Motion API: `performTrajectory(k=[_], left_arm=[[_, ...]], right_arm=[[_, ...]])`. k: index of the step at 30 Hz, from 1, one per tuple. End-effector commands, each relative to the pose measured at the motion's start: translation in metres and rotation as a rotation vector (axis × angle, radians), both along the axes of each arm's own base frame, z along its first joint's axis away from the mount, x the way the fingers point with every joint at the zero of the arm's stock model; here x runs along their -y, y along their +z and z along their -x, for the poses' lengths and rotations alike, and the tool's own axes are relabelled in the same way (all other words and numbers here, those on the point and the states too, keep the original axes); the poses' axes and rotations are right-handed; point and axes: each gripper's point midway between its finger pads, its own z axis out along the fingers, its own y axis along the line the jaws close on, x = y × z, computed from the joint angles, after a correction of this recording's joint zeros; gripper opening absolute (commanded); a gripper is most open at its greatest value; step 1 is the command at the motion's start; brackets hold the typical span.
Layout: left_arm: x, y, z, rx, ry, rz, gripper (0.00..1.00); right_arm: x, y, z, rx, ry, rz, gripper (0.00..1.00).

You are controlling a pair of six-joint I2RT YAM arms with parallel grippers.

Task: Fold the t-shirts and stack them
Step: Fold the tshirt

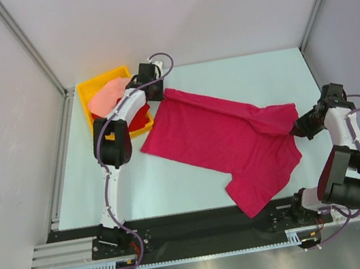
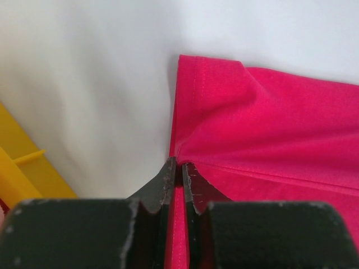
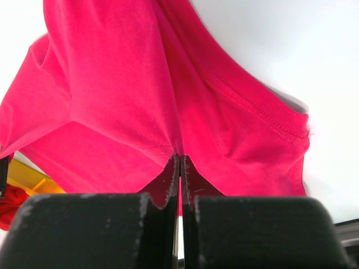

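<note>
A magenta-crimson t-shirt [image 1: 225, 137] lies spread and stretched across the white table between both arms. My left gripper [image 1: 160, 91] is shut on its far-left hem corner [image 2: 178, 168], cloth pinched between the jaws. My right gripper [image 1: 298, 130] is shut on a bunched fold at the shirt's right side [image 3: 179, 156], pulling it taut. A pale salmon-pink t-shirt [image 1: 106, 97] and a bright red t-shirt [image 1: 139, 120] lie in the bin, partly hidden by the left arm.
A yellow plastic bin [image 1: 91, 88] stands at the back left, just left of my left gripper; its wall [image 2: 22, 168] shows in the left wrist view. Grey walls and metal frame rails enclose the table [image 1: 239, 73].
</note>
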Motion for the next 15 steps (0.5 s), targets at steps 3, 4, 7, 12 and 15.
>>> performTrajectory(k=[3,4,7,12,15], left_arm=[[-0.015,0.031,-0.005,0.062,0.022,-0.025,0.12],[-0.014,0.030,-0.004,0.059,0.019,-0.027,0.12],[-0.017,0.028,-0.002,0.052,0.026,-0.040,0.15],[-0.016,0.027,0.000,0.041,0.025,-0.036,0.35],[-0.017,0.037,0.002,0.053,0.032,-0.024,0.57]], right_arm=[[0.000,-0.001,0.010,-0.007,-0.019,0.008,0.00],[-0.001,-0.004,0.013,-0.016,-0.017,0.007,0.00],[0.000,-0.009,0.015,-0.025,-0.015,0.020,0.00],[0.007,-0.016,0.022,-0.059,-0.010,0.051,0.00],[0.006,-0.016,0.028,-0.077,0.002,0.057,0.00]])
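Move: The left hand's shut fingers still hold the near corner of the folded-over t-shirt edge; the flap's far corner is about 4 cm ahead and 2 cm right, the yellow bin's middle some 20 cm to the left and level. The right hand still pinches the other end of the edge, a few centimetres above the lower layer. From it a sleeve end lies about 8 cm back and 1 cm right, the near sleeve 21 cm back and 18 cm left. The left fingers spread to about half open around the t-shirt corner, loosening their pinch, as that hand eases roughly 1 cm down and 1 cm left onto the cloth. The right hand keeps its pinch and draws its end of the edge back and down by about 2 cm each, towards the layer beneath. ##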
